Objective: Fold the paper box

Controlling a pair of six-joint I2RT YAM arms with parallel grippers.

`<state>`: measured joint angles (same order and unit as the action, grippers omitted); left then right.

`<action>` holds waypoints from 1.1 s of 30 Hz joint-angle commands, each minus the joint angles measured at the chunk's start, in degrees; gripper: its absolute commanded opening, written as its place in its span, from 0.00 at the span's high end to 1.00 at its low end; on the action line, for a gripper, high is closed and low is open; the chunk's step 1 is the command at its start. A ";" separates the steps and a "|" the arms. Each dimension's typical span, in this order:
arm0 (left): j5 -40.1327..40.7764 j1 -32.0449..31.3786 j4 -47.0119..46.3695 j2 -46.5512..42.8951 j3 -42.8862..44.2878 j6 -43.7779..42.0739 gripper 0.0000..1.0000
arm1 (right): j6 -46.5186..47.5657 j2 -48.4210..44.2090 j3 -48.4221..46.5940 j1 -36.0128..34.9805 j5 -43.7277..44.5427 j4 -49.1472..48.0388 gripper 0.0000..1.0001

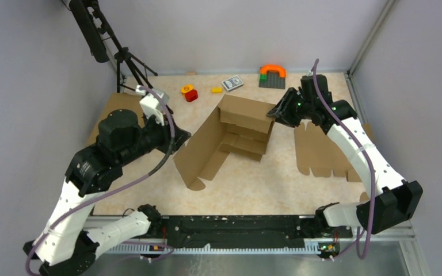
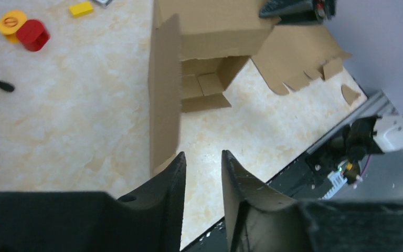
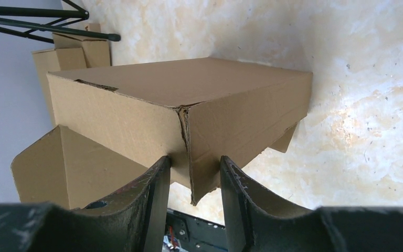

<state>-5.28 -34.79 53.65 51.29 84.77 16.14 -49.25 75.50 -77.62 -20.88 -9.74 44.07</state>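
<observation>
The paper box (image 1: 244, 115) stands mid-table, half folded. Its body lies tipped up at the back, and one long flap (image 1: 198, 150) stands on edge toward the front left. My right gripper (image 1: 275, 113) is at the box's right corner. In the right wrist view the paper box (image 3: 189, 89) has that corner seam between the fingers of my right gripper (image 3: 193, 157), both tips against cardboard. My left gripper (image 1: 179, 141) is beside the standing flap. In the left wrist view my left gripper (image 2: 203, 153) has a narrow gap with only table between its fingers, and the flap (image 2: 164, 94) is just left of them.
A notched cardboard blank (image 1: 322, 152) lies flat under the right arm. More cardboard (image 1: 118, 106) lies at the far left beside a tripod (image 1: 124, 63). Red and yellow toys (image 1: 190, 92), a card pack (image 1: 232, 83) and an orange arch (image 1: 272, 70) sit along the back.
</observation>
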 commanded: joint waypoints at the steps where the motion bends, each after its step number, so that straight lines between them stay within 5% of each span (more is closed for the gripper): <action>1: 13.78 -13.87 -3.04 3.24 -0.74 3.87 0.72 | 0.71 0.44 -0.77 -0.48 1.39 -0.49 0.61; 6: 26.29 -29.13 -8.63 9.13 -3.23 7.86 0.99 | 0.49 0.21 -0.19 -0.48 1.30 -0.73 0.61; 16: 39.17 -39.16 -26.43 17.12 -24.13 22.99 1.00 | 0.69 -0.51 0.11 -0.40 2.51 -0.53 0.61; 22: 44.82 -44.05 -38.82 24.27 -31.09 17.39 1.00 | 1.05 -0.58 0.07 -0.33 2.53 -0.42 0.61; 27: 43.12 -44.21 -39.10 34.11 -29.78 15.70 1.00 | 1.16 -0.67 0.77 -0.09 2.28 -0.89 0.61; 33: 43.86 -42.99 -51.60 39.33 -37.16 13.30 1.00 | 1.09 -0.88 1.28 0.14 2.00 -1.11 0.61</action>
<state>36.84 -78.76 12.01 88.86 50.81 31.59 -49.08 75.48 -77.17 -20.86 -8.67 43.03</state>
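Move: The box's near lower flap, inside its open end, lies about 8 cm ahead of my left hand, 17 cm to its right and some 35 cm below. The box's left wall stands about 8 cm ahead of that hand, 3 cm to its right and 28 cm down; its rounded end tab is roughly 6 cm back, straight below. From my right hand, at the box's upper right corner, the near lower flap is about 5 cm back, 10 cm left and 22 cm below. My left hand swings to the right, up over the box's left wall, drawing back slightly while its fingers close from part-open to fully shut. Then I drop it steeply, about 30 cm down and 18 cm right in all, rolling its left side up some 25 degrees, towards the low space in front of the box's open end. My right hand stays put, still pinching the box's upper right corner. ##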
